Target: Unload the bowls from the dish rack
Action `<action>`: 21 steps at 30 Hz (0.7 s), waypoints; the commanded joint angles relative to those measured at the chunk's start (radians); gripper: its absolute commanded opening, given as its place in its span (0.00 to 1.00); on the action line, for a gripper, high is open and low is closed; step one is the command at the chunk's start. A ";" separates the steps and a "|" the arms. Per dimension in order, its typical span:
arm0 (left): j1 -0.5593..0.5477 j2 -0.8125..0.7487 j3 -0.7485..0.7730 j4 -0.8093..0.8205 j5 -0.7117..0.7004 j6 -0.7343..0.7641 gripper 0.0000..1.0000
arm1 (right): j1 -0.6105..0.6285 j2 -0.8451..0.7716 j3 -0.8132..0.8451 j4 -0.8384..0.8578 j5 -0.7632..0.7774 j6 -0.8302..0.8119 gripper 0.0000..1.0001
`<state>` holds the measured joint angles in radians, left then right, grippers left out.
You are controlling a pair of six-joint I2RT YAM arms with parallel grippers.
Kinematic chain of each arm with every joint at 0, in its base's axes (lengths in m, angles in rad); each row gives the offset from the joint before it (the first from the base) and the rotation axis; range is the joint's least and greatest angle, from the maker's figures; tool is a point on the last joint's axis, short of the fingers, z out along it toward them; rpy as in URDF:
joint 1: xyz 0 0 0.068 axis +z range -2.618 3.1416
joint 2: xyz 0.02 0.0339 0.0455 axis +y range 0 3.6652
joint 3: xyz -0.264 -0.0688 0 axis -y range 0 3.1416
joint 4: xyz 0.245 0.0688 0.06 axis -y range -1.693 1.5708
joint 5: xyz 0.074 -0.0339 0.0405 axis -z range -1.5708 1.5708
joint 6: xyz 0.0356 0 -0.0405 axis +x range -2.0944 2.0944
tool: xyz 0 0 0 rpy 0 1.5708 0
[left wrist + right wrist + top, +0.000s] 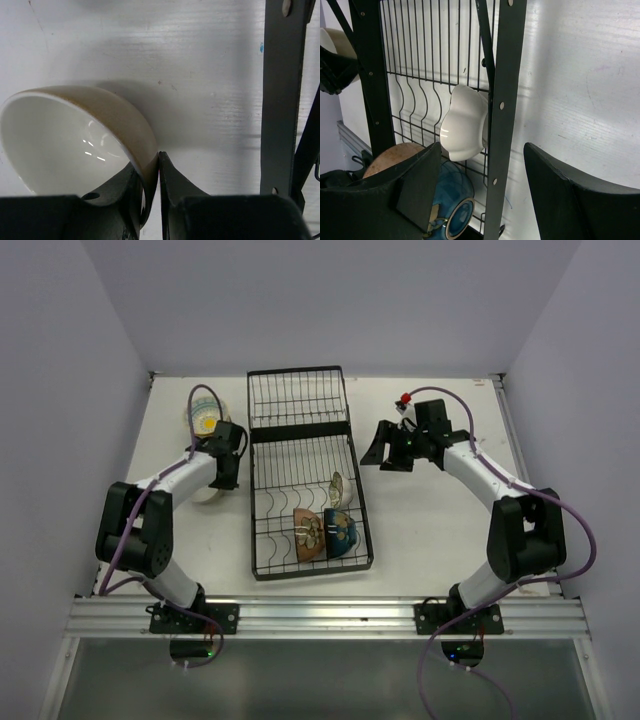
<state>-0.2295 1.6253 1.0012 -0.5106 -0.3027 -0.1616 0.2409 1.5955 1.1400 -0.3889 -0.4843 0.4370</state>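
Observation:
The black wire dish rack lies in the middle of the table. In its near section stand a white bowl, a brown bowl and a blue bowl. Left of the rack, my left gripper is shut on the rim of a tan bowl with a white inside. In the left wrist view the gripper pinches that bowl's wall, tilted over the table. My right gripper hangs open just right of the rack; its wrist view shows the gripper empty, beside the rack rail, white bowl and blue bowl.
A pale bowl with a yellow pattern sits at the back left of the table. The rack's side rail runs close to the right of my left gripper. Walls enclose the table on three sides.

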 commanded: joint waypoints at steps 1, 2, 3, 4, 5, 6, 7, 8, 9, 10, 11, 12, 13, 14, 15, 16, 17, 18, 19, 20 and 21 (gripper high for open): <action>0.009 -0.007 -0.001 0.073 -0.024 0.024 0.21 | -0.005 -0.025 0.003 0.010 0.015 -0.006 0.71; 0.009 -0.005 -0.003 0.072 -0.019 0.025 0.23 | -0.005 -0.025 0.004 0.012 0.013 -0.004 0.71; 0.009 -0.002 -0.003 0.070 -0.019 0.024 0.25 | -0.005 -0.025 0.004 0.010 0.012 -0.006 0.71; 0.009 -0.002 -0.006 0.072 -0.018 0.023 0.27 | -0.005 -0.026 0.006 0.012 0.015 -0.006 0.71; 0.009 -0.004 -0.006 0.072 -0.016 0.023 0.28 | -0.005 -0.026 0.004 0.010 0.015 -0.006 0.71; 0.009 -0.005 -0.007 0.072 -0.016 0.023 0.32 | -0.005 -0.026 0.004 0.009 0.015 -0.006 0.71; 0.009 -0.005 -0.009 0.072 -0.016 0.022 0.33 | -0.005 -0.026 0.006 0.010 0.015 -0.004 0.71; 0.009 -0.007 -0.007 0.072 -0.016 0.022 0.36 | -0.005 -0.029 0.006 0.009 0.016 -0.006 0.71; 0.009 -0.008 -0.007 0.070 -0.016 0.022 0.39 | -0.005 -0.029 0.006 0.007 0.016 -0.007 0.71; 0.009 -0.013 -0.006 0.069 -0.013 0.022 0.44 | -0.005 -0.029 0.006 0.007 0.013 -0.007 0.71; 0.009 -0.018 -0.006 0.069 -0.010 0.020 0.45 | -0.005 -0.031 0.006 0.005 0.015 -0.007 0.71; 0.009 -0.025 -0.004 0.064 -0.007 0.019 0.50 | -0.003 -0.032 0.006 0.004 0.013 -0.007 0.71; 0.009 -0.031 0.000 0.061 0.000 0.019 0.52 | -0.003 -0.032 0.006 0.004 0.015 -0.007 0.71; 0.009 -0.038 0.004 0.057 0.005 0.014 0.54 | -0.005 -0.034 0.006 0.004 0.013 -0.009 0.71; 0.009 -0.051 0.008 0.047 0.010 0.011 0.59 | -0.005 -0.035 0.007 0.002 0.015 -0.009 0.71; 0.009 -0.061 0.020 0.041 0.014 0.007 0.61 | -0.005 -0.035 0.004 0.001 0.015 -0.009 0.71; 0.009 -0.071 0.028 0.035 0.028 0.004 0.63 | -0.003 -0.037 0.006 0.002 0.015 -0.009 0.71; 0.009 -0.096 0.034 0.023 0.036 -0.006 0.67 | -0.003 -0.039 0.006 0.001 0.013 -0.009 0.71; 0.009 -0.113 0.043 0.017 0.043 -0.010 0.68 | -0.005 -0.039 0.006 -0.002 0.015 -0.009 0.71; 0.009 -0.129 0.062 0.011 0.060 -0.016 0.70 | -0.005 -0.040 0.004 -0.002 0.013 -0.011 0.71; 0.009 -0.166 0.074 -0.003 0.066 -0.027 0.73 | -0.003 -0.042 0.006 -0.001 0.013 -0.011 0.71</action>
<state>-0.2291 1.5620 1.0023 -0.5076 -0.2707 -0.1547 0.2409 1.5955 1.1400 -0.3927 -0.4816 0.4366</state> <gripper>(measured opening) 0.706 0.709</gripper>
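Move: My left hand still pinches the right rim of the beige bowl, which is tipped up on that side; its middle lies about 5 cm to the left, 1 cm ahead and 2 cm below. The stacked bowls stand some 16 cm ahead and 4 cm left of this hand, the rack's left rail about 6 cm to its right, level with it. From my right hand the beige bowl is roughly 39 cm left, 2 cm back and 11 cm down. I hold my left hand almost in place, low beside the rack, and open its fingers wide on either side of the beige bowl's right rim, ending the pinch. Only when they are well apart do I start lifting, straight up by about 2 cm, the fingers still spreading and pointing mostly down. ##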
